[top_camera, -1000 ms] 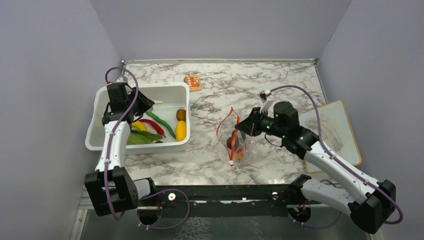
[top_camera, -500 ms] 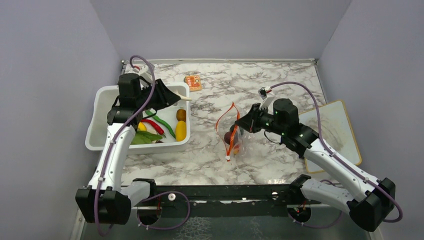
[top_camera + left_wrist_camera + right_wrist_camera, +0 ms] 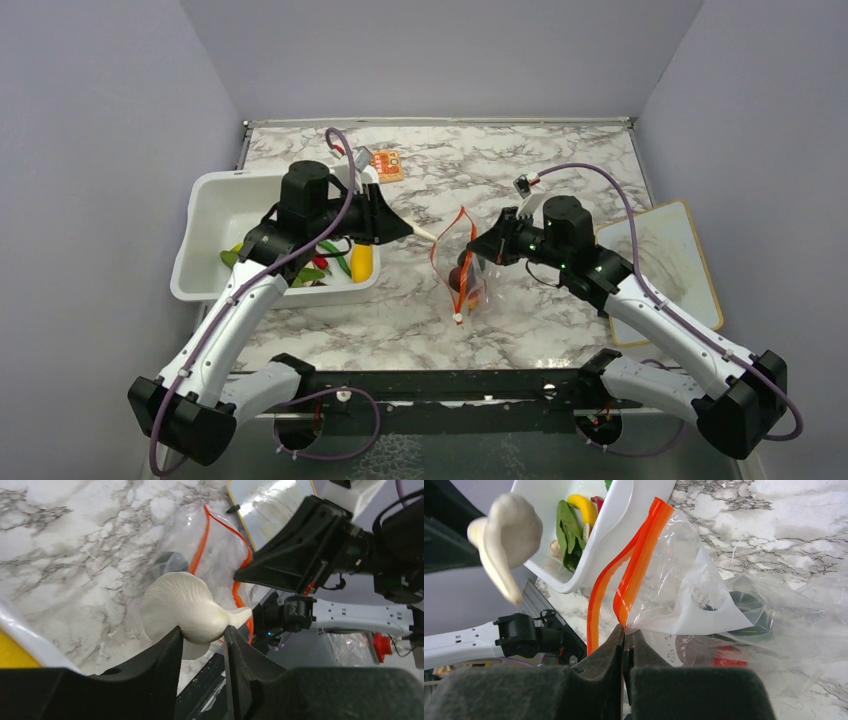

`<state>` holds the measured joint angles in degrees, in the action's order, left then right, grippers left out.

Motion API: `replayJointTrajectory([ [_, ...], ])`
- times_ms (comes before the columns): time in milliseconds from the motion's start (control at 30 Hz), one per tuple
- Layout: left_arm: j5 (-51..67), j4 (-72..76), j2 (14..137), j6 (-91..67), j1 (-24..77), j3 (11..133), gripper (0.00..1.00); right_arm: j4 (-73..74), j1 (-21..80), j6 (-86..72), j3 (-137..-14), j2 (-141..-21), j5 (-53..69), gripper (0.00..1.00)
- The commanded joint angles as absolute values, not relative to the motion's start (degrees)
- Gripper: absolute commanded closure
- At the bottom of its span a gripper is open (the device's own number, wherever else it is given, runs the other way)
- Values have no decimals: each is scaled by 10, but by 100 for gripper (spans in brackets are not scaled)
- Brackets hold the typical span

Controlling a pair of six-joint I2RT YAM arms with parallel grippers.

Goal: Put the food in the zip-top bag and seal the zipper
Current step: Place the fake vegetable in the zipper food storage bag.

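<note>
My left gripper [image 3: 202, 635] is shut on a white mushroom-shaped toy food [image 3: 182, 607], held in the air just left of the zip-top bag [image 3: 462, 270]. The right gripper [image 3: 625, 632] is shut on the bag's orange-red zipper [image 3: 639, 555] and holds one lip up, so the mouth gapes toward the left arm. Something red and dark [image 3: 462, 280] lies inside the bag. More food, a yellow piece [image 3: 361, 262], green leaves and chillies, sits in the white tub [image 3: 230, 200].
A small orange patterned packet [image 3: 386, 164] lies at the back of the marble table. A white board [image 3: 670, 260] lies at the right edge behind the right arm. Grey walls close in the table on three sides.
The left arm rose out of the tub and swung right to the bag's mouth, carrying the white food. The right gripper kept its hold and shifted the bag slightly.
</note>
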<state>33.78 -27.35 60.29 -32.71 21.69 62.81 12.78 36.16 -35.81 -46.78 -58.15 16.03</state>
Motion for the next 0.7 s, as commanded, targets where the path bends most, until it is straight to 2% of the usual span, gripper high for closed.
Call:
replayJointTrajectory([
  [0, 328, -231, 593, -337, 275, 610, 64, 99, 365, -371, -477, -586, 182, 99],
  [333, 283, -215, 662, -290, 385, 615, 64, 95, 364, -374, -473, -589, 199, 99],
  [667, 275, -186, 655, -101, 403, 608, 64, 100, 365, -350, -481, -590, 227, 99],
])
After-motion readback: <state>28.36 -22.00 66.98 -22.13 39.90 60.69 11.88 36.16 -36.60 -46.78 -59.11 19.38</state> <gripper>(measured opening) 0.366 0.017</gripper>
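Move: To the left hand's right by about 10 cm, some 5 cm back and 6 cm lower, is the mouth of the zipper bag, a loop edged in orange; the hand already holds the white mushroom. The right gripper, pinching the bag's right rim, stands about 14 cm to the left hand's right, 2 cm back and 4 cm lower. The yellow vegetable in the box lies level, 12 cm left and 15 cm below. From the right hand, the mouth's middle is about 4 cm left, 3 cm back and 2 cm lower. Carrying the mushroom in an unchanged grip, the left hand sweeps about 7 cm right and 4 cm back towards the bag mouth, sinking some 4 cm mostly after the sideways travel has begun, then slows almost to a stop. The wrist swings some 15 degrees clockwise, with a small roll and tip-up at the end. The right hand stays almost in place and keeps the rim pinched. ##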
